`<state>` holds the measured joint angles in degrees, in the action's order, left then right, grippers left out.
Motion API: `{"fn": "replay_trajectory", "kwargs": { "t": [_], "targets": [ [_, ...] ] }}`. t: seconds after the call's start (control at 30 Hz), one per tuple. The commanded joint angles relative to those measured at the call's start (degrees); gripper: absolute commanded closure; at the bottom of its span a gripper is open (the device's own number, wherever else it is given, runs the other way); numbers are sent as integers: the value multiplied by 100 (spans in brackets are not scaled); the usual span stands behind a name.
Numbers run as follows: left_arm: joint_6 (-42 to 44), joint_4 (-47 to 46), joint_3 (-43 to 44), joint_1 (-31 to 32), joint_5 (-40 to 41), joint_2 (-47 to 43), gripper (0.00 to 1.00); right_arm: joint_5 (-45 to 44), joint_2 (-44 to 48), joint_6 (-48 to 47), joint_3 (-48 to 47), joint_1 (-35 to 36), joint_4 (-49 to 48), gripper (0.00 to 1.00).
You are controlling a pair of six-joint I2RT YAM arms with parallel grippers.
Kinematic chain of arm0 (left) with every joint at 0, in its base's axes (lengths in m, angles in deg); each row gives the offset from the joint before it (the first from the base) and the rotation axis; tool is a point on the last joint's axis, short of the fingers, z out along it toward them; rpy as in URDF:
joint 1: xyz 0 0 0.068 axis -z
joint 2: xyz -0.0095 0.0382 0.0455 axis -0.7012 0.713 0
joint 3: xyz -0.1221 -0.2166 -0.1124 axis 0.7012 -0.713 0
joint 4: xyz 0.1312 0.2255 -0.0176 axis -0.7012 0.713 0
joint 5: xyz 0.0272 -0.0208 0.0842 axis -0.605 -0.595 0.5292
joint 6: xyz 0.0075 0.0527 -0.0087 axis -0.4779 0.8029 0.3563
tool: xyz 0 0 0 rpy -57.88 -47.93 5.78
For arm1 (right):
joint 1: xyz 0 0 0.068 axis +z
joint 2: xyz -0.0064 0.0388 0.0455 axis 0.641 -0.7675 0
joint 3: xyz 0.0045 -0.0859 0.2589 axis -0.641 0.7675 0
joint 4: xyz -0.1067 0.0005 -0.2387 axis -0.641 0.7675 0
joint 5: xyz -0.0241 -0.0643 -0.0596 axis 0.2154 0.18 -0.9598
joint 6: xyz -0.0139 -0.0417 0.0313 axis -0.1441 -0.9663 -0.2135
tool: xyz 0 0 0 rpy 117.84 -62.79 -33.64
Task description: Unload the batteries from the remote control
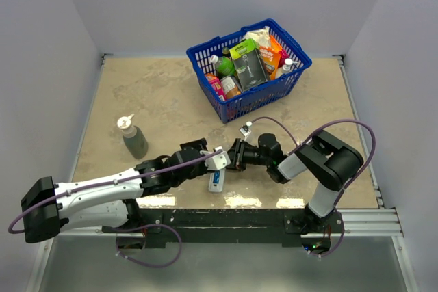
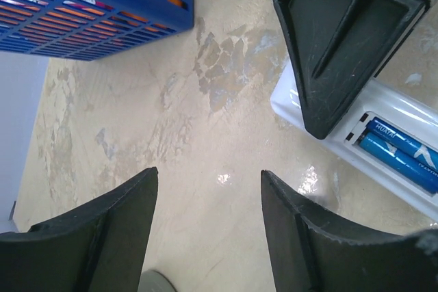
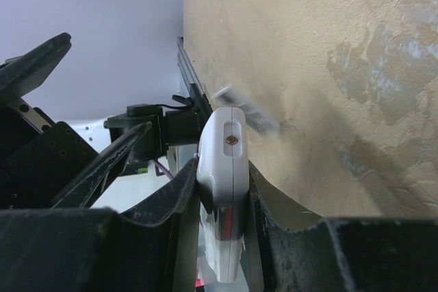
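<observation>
The white remote control [image 1: 217, 177] is held up above the table, near the table's front edge, its back face open. Two blue batteries [image 2: 400, 152] sit side by side in its recess. My right gripper [image 1: 235, 156] is shut on one end of the remote control [image 3: 223, 169], which stands edge-on between the fingers [image 3: 179, 200]. In the left wrist view one black right finger [image 2: 342, 52] covers the remote [image 2: 301, 111] just beside the batteries. My left gripper [image 2: 209, 177] hovers open over bare table to the left of the remote, with nothing between its jaws. From above, the left gripper [image 1: 207, 156] is close to the remote's far end.
A blue basket [image 1: 254, 100] full of packaged goods stands at the back centre-right; its corner [image 2: 96, 11] shows in the left wrist view. A grey spray-top bottle [image 1: 134, 139] stands upright at the left. The two arms nearly meet at the front centre.
</observation>
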<state>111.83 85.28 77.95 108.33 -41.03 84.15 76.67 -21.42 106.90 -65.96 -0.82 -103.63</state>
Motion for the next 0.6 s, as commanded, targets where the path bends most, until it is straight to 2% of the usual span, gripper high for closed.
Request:
{"fn": "replay_trajectory", "kwargs": {
  "t": [0.0,0.17,0.27,0.3,0.4,0.5,0.53,0.57],
  "targets": [
    [-197,-174,59,0,302,2,34,47,55,72,42,-2,-239,100],
    [-425,-236,156,0,197,-227,33,-173,442,-428,-89,-2,507,100],
    [-601,-297,217,-9,38,-420,32,-497,924,-1209,-352,-2,1665,100],
    [-627,-323,226,0,-32,-516,32,-655,1082,-1437,-440,6,2460,100],
    [-654,-367,235,0,-137,-727,30,-1165,1540,-2133,-687,-2,3536,96],
    [-663,-630,138,0,-321,-1034,18,-1254,1778,-2511,-801,-2,3996,91],
    [-680,-657,147,-9,-374,-1105,7,-1263,1796,-2642,-819,-2,4067,90],
    [-680,-718,138,0,-419,-1184,2,-1263,1805,-2696,-819,-2,4085,89]
  ]
}}
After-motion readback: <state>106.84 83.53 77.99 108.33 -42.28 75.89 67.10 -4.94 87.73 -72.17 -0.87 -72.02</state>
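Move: From the left hand, empty and half open, the batteries sit in the bared compartment of the remote, about 8 cm back, 3 cm to its right and 5 cm below. The soap bottle stands some 24 cm to that hand's left, 2 cm ahead and 5 cm lower; the basket's middle is about 27 cm ahead, 13 cm right and 5 cm lower. From the right hand, already gripping the remote's forward end, the batteries lie some 6 cm back, 2 cm left and 1 cm below. With the cover already off, the left hand hangs almost still beside the remote, then lifts away from the batteries, about 4.5 cm nearly straight up, its left side rolling down a little as the fingers spread wider around nothing. The right hand keeps its pinch on the remote and, after a slight dip, carries it roughly 3 cm forward and to the right while rising a little, its left-pointing fingers dipping and the wrist rolling so the forward side comes up, some 20 degrees in all. ##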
